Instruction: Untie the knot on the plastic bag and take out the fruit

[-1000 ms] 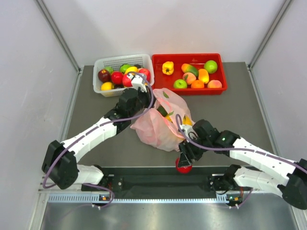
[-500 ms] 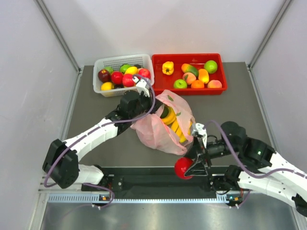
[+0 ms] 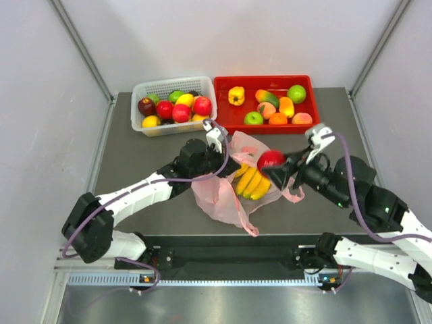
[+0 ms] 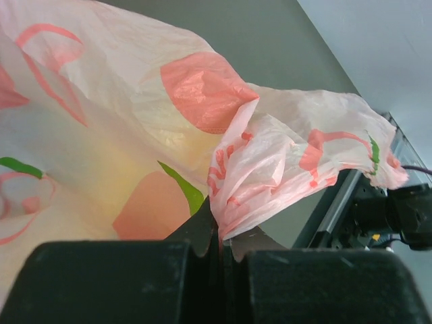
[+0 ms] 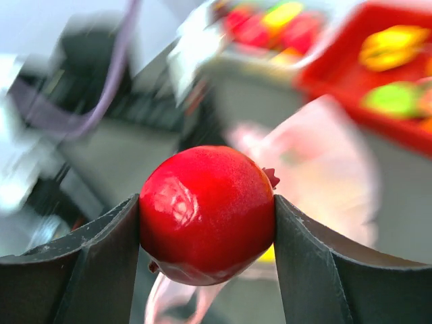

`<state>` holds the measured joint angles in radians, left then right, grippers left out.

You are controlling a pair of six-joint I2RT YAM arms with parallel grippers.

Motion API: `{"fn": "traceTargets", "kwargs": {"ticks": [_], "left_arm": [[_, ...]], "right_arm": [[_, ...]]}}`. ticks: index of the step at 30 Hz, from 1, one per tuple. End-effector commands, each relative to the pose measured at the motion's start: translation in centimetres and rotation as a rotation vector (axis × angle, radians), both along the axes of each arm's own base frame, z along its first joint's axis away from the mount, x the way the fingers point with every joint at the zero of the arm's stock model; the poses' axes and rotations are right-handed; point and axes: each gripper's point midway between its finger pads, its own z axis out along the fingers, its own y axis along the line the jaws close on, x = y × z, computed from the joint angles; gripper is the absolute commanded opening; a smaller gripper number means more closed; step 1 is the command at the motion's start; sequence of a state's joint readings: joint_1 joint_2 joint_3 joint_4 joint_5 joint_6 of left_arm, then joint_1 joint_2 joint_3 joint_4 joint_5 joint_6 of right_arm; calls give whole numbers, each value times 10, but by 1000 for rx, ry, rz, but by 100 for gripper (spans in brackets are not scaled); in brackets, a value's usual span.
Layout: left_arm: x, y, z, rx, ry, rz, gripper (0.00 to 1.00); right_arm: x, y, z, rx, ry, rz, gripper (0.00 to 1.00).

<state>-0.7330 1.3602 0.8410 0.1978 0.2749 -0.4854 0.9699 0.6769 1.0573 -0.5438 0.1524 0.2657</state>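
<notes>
The pink plastic bag lies open in the middle of the table with a yellow banana bunch showing in it. No knot shows. My left gripper is shut on an edge of the bag at its far left side. My right gripper is shut on a small red fruit and holds it in the air above the bag's right side. In the right wrist view the red fruit sits between both fingers, with the background blurred.
A white basket of fruit stands at the back left. A red tray with several fruits stands at the back right. The table's front edge has a dark rail.
My right gripper has carried the red fruit from the table's front edge up and back over the bag. The bag has flattened and the bananas now show. My left gripper moved right.
</notes>
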Motion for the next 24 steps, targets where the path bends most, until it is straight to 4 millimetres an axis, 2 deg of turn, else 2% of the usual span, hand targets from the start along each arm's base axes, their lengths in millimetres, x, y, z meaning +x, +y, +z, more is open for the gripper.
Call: {"fn": "traceTargets", "kwargs": {"ticks": [1,3,4,5,6,8,9,10,12,13,14,15,16,17,18,19,21,23,24], "left_arm": [[-9,-9,5,-35,-16,-44,0],[-11,-8,2,-36,-7,-44,0],[-12,-8,2,-35,-5,-45,0],[-13,-6,-1,-32,-1,-39,0],[-11,-3,1,-32,-6,-17,0],[-11,3,-2,-18,-6,7,0],[-10,5,2,-19,-15,18,0],[-10,9,-1,-4,-7,37,0],[-7,13,4,4,-12,64,0],[-5,16,3,17,-12,85,0],[-5,17,8,19,-27,84,0],[-4,18,9,24,-25,88,0],[-6,18,10,22,-26,80,0],[-8,16,11,20,-33,58,0],[-9,15,11,21,-29,51,0],[-11,13,12,20,-26,36,0],[-13,10,5,34,-13,9,0],[-19,5,1,21,-4,-39,0],[-19,2,3,4,-15,-50,0]], "right_arm": [[75,-46,45,40,-106,-480,0],[94,-53,59,58,-113,-543,0],[117,-56,58,55,-98,-565,0],[131,-60,56,69,-84,-580,0],[150,-72,57,105,-69,-606,0],[183,-75,42,94,-29,-622,0],[200,-88,37,93,-21,-658,0],[221,-84,33,88,-19,-650,0],[247,-91,26,67,-20,-671,0],[269,-89,17,57,-6,-668,0],[280,-89,13,50,0,-665,0],[302,-92,-11,21,46,-672,0],[313,-94,-6,29,38,-677,0],[323,-95,-15,19,54,-680,0],[340,-98,-39,-11,95,-686,0],[350,-100,-36,-8,88,-693,0],[367,-103,-52,-29,108,-709,0],[388,-101,-75,-52,137,-711,0],[399,-99,-100,-76,173,-710,0]]}}
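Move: The right hand holds the pomegranate high, with the red tray's middle about 34 cm ahead, 3 cm left and some 32 cm below. In the tray, the big green apple lies roughly 38 cm ahead and 9 cm right of the hand, and the yellow mango 34 cm ahead, 5 cm right. The bananas in the bag are about 4 cm ahead, 7 cm left. From the left hand, the tray's middle is some 23 cm ahead, 13 cm right. Still gripping the pomegranate, the right hand swings about 35 cm forward over the red tray, turning clockwise, then sinking. ##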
